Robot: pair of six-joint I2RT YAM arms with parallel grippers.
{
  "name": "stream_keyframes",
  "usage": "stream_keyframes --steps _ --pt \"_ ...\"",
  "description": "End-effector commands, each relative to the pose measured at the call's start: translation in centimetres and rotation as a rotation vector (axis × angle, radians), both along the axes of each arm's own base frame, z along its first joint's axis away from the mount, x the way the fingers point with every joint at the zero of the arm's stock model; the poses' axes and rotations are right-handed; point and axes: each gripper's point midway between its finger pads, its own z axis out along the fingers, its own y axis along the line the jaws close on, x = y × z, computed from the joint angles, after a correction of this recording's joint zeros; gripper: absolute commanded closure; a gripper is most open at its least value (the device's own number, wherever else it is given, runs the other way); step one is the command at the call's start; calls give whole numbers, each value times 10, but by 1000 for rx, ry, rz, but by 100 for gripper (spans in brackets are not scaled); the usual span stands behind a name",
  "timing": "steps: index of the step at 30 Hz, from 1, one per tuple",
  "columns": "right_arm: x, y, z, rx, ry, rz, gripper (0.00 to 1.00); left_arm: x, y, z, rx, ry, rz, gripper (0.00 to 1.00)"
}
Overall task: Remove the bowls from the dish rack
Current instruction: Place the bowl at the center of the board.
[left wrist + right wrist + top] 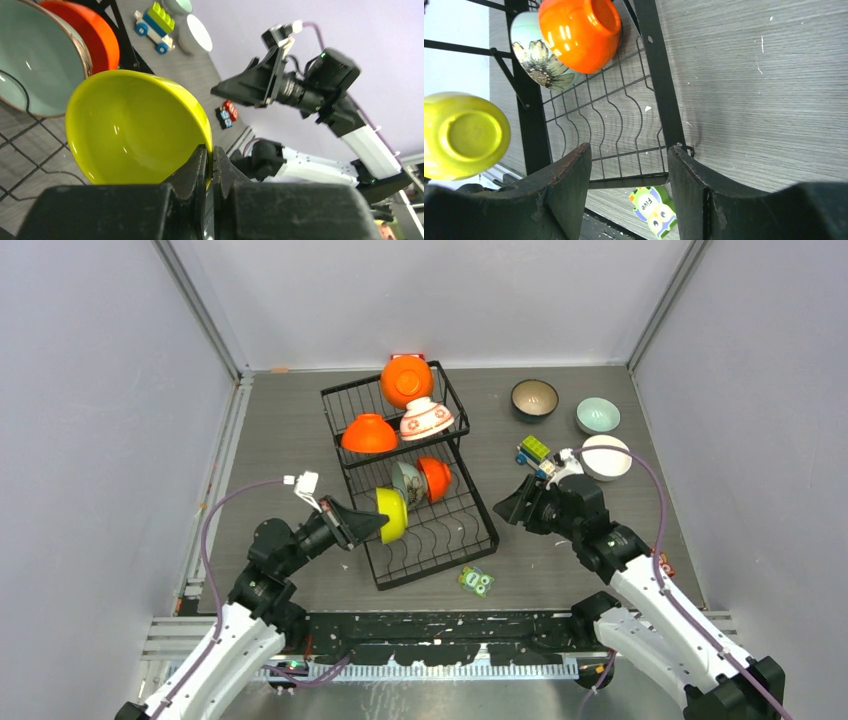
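The black wire dish rack (pixel 483 512) stands mid-table. Its raised back section holds two orange bowls (pixel 406 380) (pixel 369 434) and a white bowl with a red pattern (pixel 426 418). In the lower section, a teal flowered bowl (pixel 407 480) leans against another orange bowl (pixel 436 478). My left gripper (pixel 378 519) (pixel 210 155) is shut on the rim of a lime green bowl (pixel 393 514) (pixel 135 125), held on its side at the lower section's left edge. Just right of the rack, my right gripper (pixel 517 504) (pixel 629 160) is open and empty.
A dark brown bowl (pixel 534 397), a pale mint bowl (pixel 598 416) and a white bowl (pixel 606 457) sit on the table at the back right. A toy truck (pixel 533 451) lies near them. A green owl card (pixel 476 581) lies by the rack's front corner.
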Motion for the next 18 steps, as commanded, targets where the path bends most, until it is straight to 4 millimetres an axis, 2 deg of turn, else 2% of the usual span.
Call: stream_keyframes --steps 1,9,13,15,18 --pt "-3 0 36 -1 -65 32 38 -15 -7 1 152 -1 -57 100" --pt "-22 -7 73 -61 -36 86 35 -50 -39 9 439 -85 -276 100" --pt "-33 0 101 -56 -14 165 34 -67 -47 23 602 -255 -390 100" --pt "-38 4 120 -51 -18 208 34 -80 -51 24 688 -344 -464 100" --pt "-44 13 138 -54 -1 263 34 -91 -55 24 813 -476 -535 100"
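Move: The yellow bowl is pinched by its rim in my left hand. The open board to the right of the rack, where it is to go, lies about 35 cm to the right, 16 cm ahead and 20 cm below. The lower tray's middle is some 9 cm ahead and 9 cm right; the lower orange bowl about 16 ahead and 10 right; the owl toy 20 right and 6 back. From my right hand the yellow bowl is about 24 cm left, 4 cm back and slightly higher. Keeping my pinch on the yellow bowl's rim, I draw my left hand back and to the right, about 10 cm, over the front of the rack's tray. As it goes I swing the wrist clockwise and roll it so the left side lifts, some 45 degrees in all, until the fingers point rightward and tip down. My empty, open right hand rises about 11 cm, easing back slightly. ##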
